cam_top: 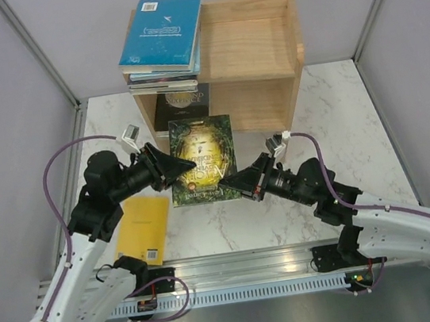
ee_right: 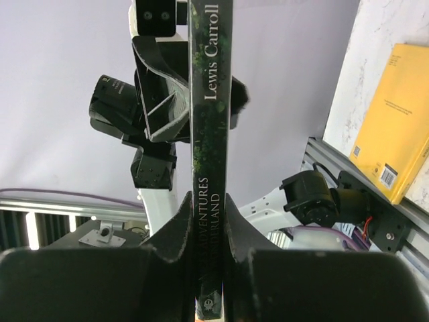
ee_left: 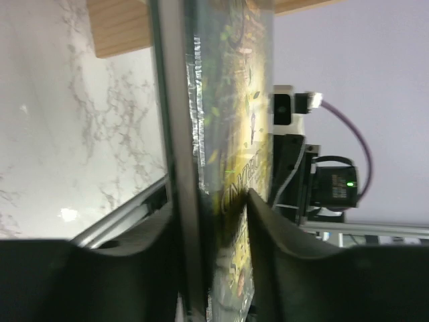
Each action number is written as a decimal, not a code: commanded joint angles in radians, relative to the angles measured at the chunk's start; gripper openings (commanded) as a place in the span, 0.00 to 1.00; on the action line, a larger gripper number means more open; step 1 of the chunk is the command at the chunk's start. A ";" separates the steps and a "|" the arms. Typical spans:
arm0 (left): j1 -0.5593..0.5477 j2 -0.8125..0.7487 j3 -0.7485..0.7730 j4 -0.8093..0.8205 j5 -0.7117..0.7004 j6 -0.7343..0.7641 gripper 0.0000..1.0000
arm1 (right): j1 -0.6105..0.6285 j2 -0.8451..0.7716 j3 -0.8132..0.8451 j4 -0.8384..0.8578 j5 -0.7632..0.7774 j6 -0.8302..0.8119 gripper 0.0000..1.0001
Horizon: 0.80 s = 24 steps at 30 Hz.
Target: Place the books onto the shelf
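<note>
A green illustrated book (cam_top: 203,159) (ee_left: 231,100) hangs above the table in front of the wooden shelf (cam_top: 262,42). My right gripper (cam_top: 238,182) (ee_right: 206,198) is shut on its spine (ee_right: 209,100) near the lower right corner. At the book's left edge my left gripper (cam_top: 174,165) (ee_left: 211,198) stands open, its jaws loosely round the splayed pages. A stack of books (cam_top: 159,37), a teal one uppermost, lies on the shelf's top tier. A black book (cam_top: 182,105) leans in the lower tier. One yellow book (cam_top: 143,231) (ee_right: 392,134) lies flat on the table at the near left.
The marble table (cam_top: 355,133) is walled by grey panels left and right. An aluminium rail (cam_top: 239,274) carrying both arm bases runs along the near edge. The shelf's right half holds nothing on either tier.
</note>
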 commanded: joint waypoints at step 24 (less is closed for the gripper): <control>0.002 -0.072 0.221 -0.479 -0.212 0.354 1.00 | -0.282 0.364 0.432 0.042 -0.155 -0.083 0.00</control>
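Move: The right hand holds the Alice book by its right edge; the stack on the lower shelf, where it is being taken, lies roughly 27 cm ahead, 11 cm left and 8 cm below this hand. The blue book's stack on the upper shelf is about 27 cm ahead, 12 cm left and 18 cm above. From the left hand, still straddling the far side, the Alice book's middle is 4 cm right and 1 cm ahead; the yellow book lies some 17 cm left, 4 cm back and 30 cm below. The right hand keeps its pinch on the Alice book's right edge and carries it, lying flat, about 12 cm forward into the lower bay above the stack, rising some 3 cm on the way and then starting to sink again, while the wrist turns just under 10 degrees clockwise. The left fingers, already partly parted, spread fully and come free of the book's left side, that hand dipping a little and then drawing about 4 cm left and slightly back, its fingertips tilting further down by some 15 degrees. ##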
